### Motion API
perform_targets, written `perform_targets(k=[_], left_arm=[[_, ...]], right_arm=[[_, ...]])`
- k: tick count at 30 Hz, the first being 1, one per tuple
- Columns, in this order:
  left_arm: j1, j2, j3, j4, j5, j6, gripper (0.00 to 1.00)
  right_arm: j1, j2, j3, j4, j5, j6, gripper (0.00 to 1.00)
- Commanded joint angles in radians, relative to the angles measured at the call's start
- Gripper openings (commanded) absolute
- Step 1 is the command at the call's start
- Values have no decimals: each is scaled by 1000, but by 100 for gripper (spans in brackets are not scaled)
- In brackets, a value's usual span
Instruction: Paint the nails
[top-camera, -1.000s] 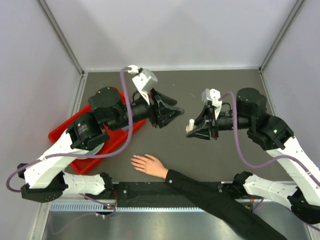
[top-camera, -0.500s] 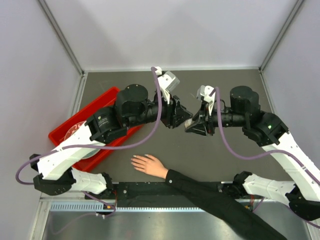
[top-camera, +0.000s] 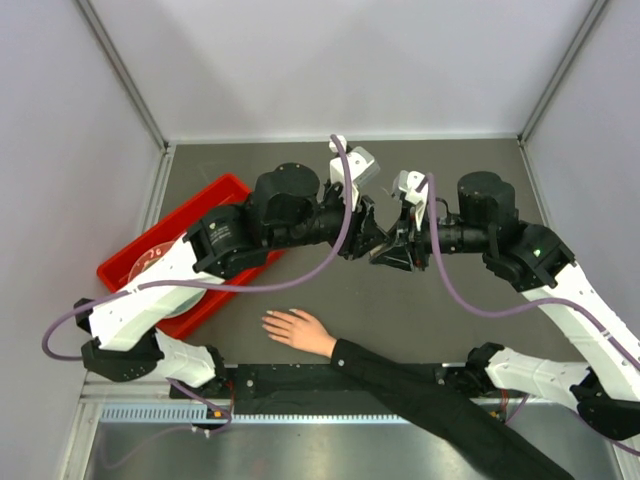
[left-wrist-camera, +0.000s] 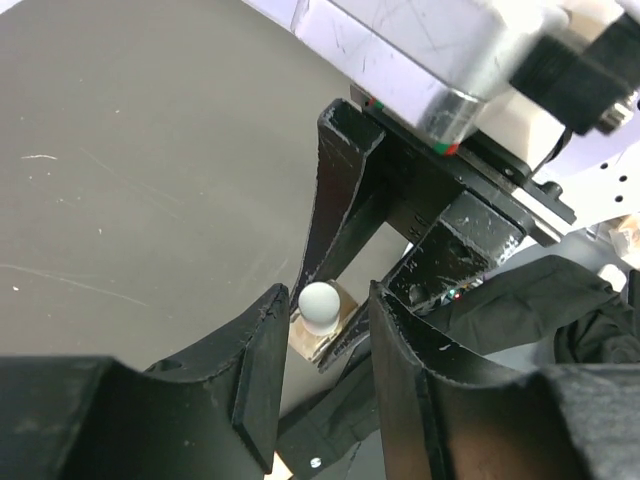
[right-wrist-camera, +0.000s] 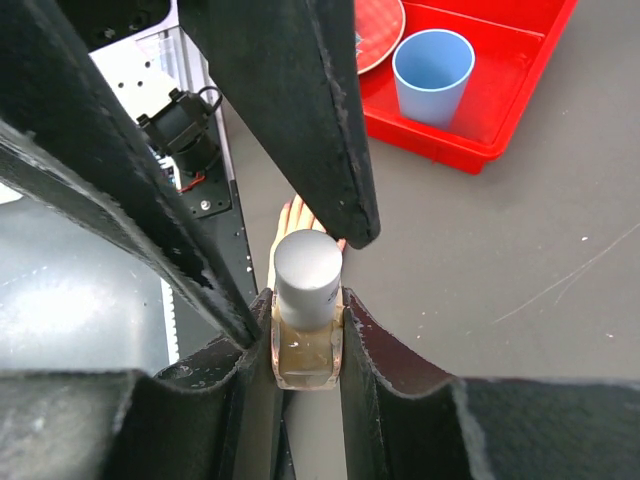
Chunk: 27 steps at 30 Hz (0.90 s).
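My right gripper (right-wrist-camera: 306, 298) is shut on the glass body of a small tan polish bottle (right-wrist-camera: 305, 350), held above the table with its white cap (right-wrist-camera: 308, 268) pointing at the left arm. My left gripper (left-wrist-camera: 328, 295) is open, its fingers on either side of the cap (left-wrist-camera: 320, 303) with a gap on each side. In the top view the two grippers meet nose to nose, left (top-camera: 376, 241) and right (top-camera: 388, 254). Below them the flesh-toned hand (top-camera: 300, 331) lies flat with its fingers spread; its nails (top-camera: 267, 320) are pale.
A red tray (top-camera: 200, 196) stands at the left, holding a blue cup (right-wrist-camera: 432, 75) and a red plate (right-wrist-camera: 380, 20). The hand's black sleeve (top-camera: 420, 385) runs to the near edge over a black rail (top-camera: 270, 378). Grey walls enclose the table.
My left arm has swung right to the bottle, and its jaws have narrowed around the cap. The right gripper has shifted slightly left, still holding the bottle.
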Motion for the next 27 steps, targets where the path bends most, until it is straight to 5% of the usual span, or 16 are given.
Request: perform_targets(k=[1, 11, 15, 17, 21, 23, 24, 27], left_arm=[[-4, 5, 47, -17, -8, 18, 41], [-4, 37, 84, -71, 2, 9, 25], [-4, 34, 88, -68, 26, 10, 0], [-4, 31, 87, -65, 14, 12, 0], [-4, 29, 99, -80, -69, 26, 0], [-4, 32, 111, -91, -106, 38, 0], [-4, 32, 116, -93, -142, 42, 0], [-4, 34, 111, -85, -234, 70, 0]], right_arm=[[8, -6, 53, 22, -2, -17, 0], [7, -20, 37, 41, 5, -17, 0], [8, -18, 31, 47, 14, -13, 1], [8, -17, 36, 41, 40, -8, 14], [7, -24, 30, 32, 69, 1, 55], [10, -41, 19, 36, 95, 6, 66], [7, -49, 4, 39, 110, 10, 82], [7, -75, -18, 35, 199, 26, 93]])
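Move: The nail polish bottle is held upright by its body between the right fingertips, practically at that hand's point. From the left hand, whose open fingers already straddle the cap, the bottle's middle lies about 1 cm to the right and 3 cm below, level with it fore and aft. On the table some 37 cm below the left hand lie the hand being painted, roughly 7 cm back and 16 cm left, and the blue cup, 11 cm ahead and 26 cm left. The left fingers close on the bottle's cap and pinch it as that hand sinks a little over 1 cm, while the right hand holds the body still. Once the left grip has settled, the right fingers spread almost fully and let go; at the same time the left hand draws about 1.5 cm forward and to its left, and the right eases about 1 cm forward and slightly right, away from the bottle. ##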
